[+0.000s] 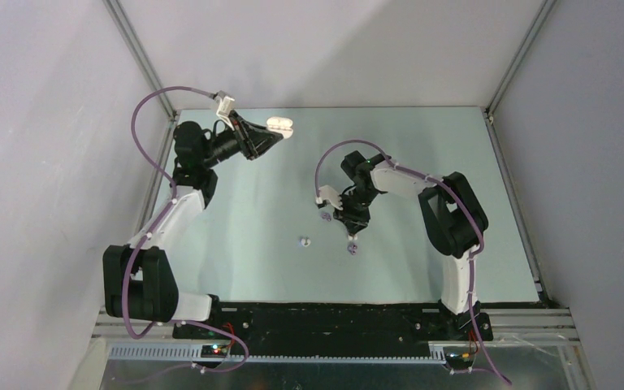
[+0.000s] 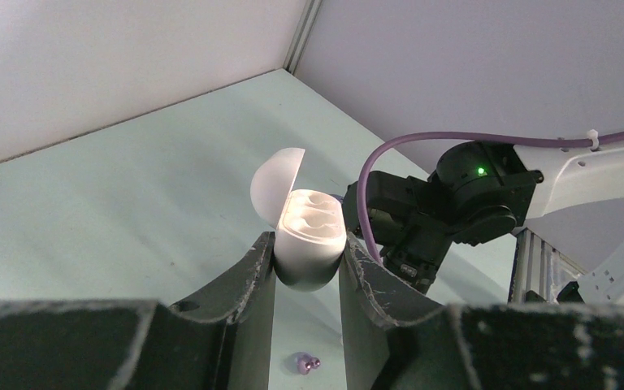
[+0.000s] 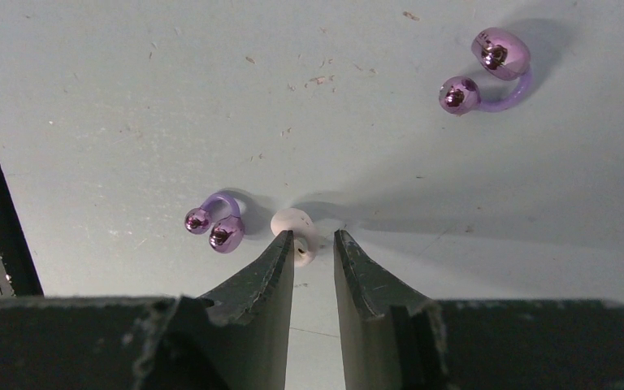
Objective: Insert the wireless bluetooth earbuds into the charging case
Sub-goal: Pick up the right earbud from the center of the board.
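Note:
My left gripper (image 1: 270,132) is shut on the base of a white charging case (image 2: 309,236) and holds it in the air. Its lid is open and both wells look empty. My right gripper (image 3: 314,236) points down at the table with its jaws slightly apart. A white earbud (image 3: 292,221) lies at its tips, touching the left finger (image 3: 272,268), with a gap to the right finger. One purple earbud (image 3: 215,223) lies just left of it and another (image 3: 491,69) lies farther off. A second white earbud shows.
In the top view a small earbud (image 1: 304,240) lies on the pale green table (image 1: 422,146) left of my right gripper (image 1: 351,234). Grey walls close in the table on three sides. The arm bases stand at the near edge.

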`<state>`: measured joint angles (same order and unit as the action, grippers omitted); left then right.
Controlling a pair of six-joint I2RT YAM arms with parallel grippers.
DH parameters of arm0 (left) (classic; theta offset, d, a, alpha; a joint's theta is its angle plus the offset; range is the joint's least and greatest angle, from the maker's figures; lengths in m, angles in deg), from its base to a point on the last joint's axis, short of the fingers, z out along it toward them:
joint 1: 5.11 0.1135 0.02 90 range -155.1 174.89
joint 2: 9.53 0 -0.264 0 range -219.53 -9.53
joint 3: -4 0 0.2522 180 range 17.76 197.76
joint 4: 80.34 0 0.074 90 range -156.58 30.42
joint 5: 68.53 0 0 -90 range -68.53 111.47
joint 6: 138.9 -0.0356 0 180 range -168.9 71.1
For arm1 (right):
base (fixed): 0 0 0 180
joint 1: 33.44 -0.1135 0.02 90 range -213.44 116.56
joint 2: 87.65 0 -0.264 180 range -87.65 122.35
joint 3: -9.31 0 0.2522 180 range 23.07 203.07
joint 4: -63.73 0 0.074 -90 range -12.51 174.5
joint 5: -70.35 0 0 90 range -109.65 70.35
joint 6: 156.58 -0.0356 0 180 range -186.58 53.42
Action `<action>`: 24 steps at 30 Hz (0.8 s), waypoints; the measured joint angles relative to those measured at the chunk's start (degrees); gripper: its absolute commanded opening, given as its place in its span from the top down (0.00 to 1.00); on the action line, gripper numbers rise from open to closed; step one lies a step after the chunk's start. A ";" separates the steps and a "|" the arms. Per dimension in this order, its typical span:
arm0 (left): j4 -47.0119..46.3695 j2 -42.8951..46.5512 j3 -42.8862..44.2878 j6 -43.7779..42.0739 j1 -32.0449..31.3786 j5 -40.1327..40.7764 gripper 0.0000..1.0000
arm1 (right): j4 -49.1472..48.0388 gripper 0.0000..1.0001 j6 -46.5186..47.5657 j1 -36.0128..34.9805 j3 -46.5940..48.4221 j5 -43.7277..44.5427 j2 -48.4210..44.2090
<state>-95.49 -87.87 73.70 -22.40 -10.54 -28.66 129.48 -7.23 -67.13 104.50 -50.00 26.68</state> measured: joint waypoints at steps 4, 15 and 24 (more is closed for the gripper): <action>-0.04 0.02 -0.55 0.00 0.00 0.00 1.00 | 0.48 0.80 -0.61 -0.35 -0.02 -0.07 -0.02; 0.15 0.20 -1.86 -0.02 0.00 0.02 1.00 | 0.79 1.00 -1.66 -0.59 -0.11 0.68 -0.24; -0.72 0.39 -1.97 -0.63 0.00 -1.84 1.00 | 6.08 1.00 -1.18 1.25 2.86 2.69 -4.74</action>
<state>-96.21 -87.48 71.73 -23.03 -10.54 -30.50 135.56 -8.41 -65.88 107.36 -47.31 21.93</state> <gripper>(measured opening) 0.338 0.009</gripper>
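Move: The right earbud is practically between the right gripper's open fingertips, about 1 cm back of the hand point and 1 cm below. One purple piece lies some 5 cm back of the hand; the other is about 5 cm ahead and 7 cm left, and the second white earbud about 12 cm left and 3 cm back, all on the board. From the left hand, still holding the open case, the right earbud lies about 11 cm back, 17 cm right and 30 cm below. Ease the right gripper back barely 1 cm over the right earbud and shut the partly open fingers, pinching the earbud between the tips close to the board. Once they are closed, lift it up and away about 4 cm, quickening, drifting some 1.5 cm to the right and swinging slightly forward at the end. ##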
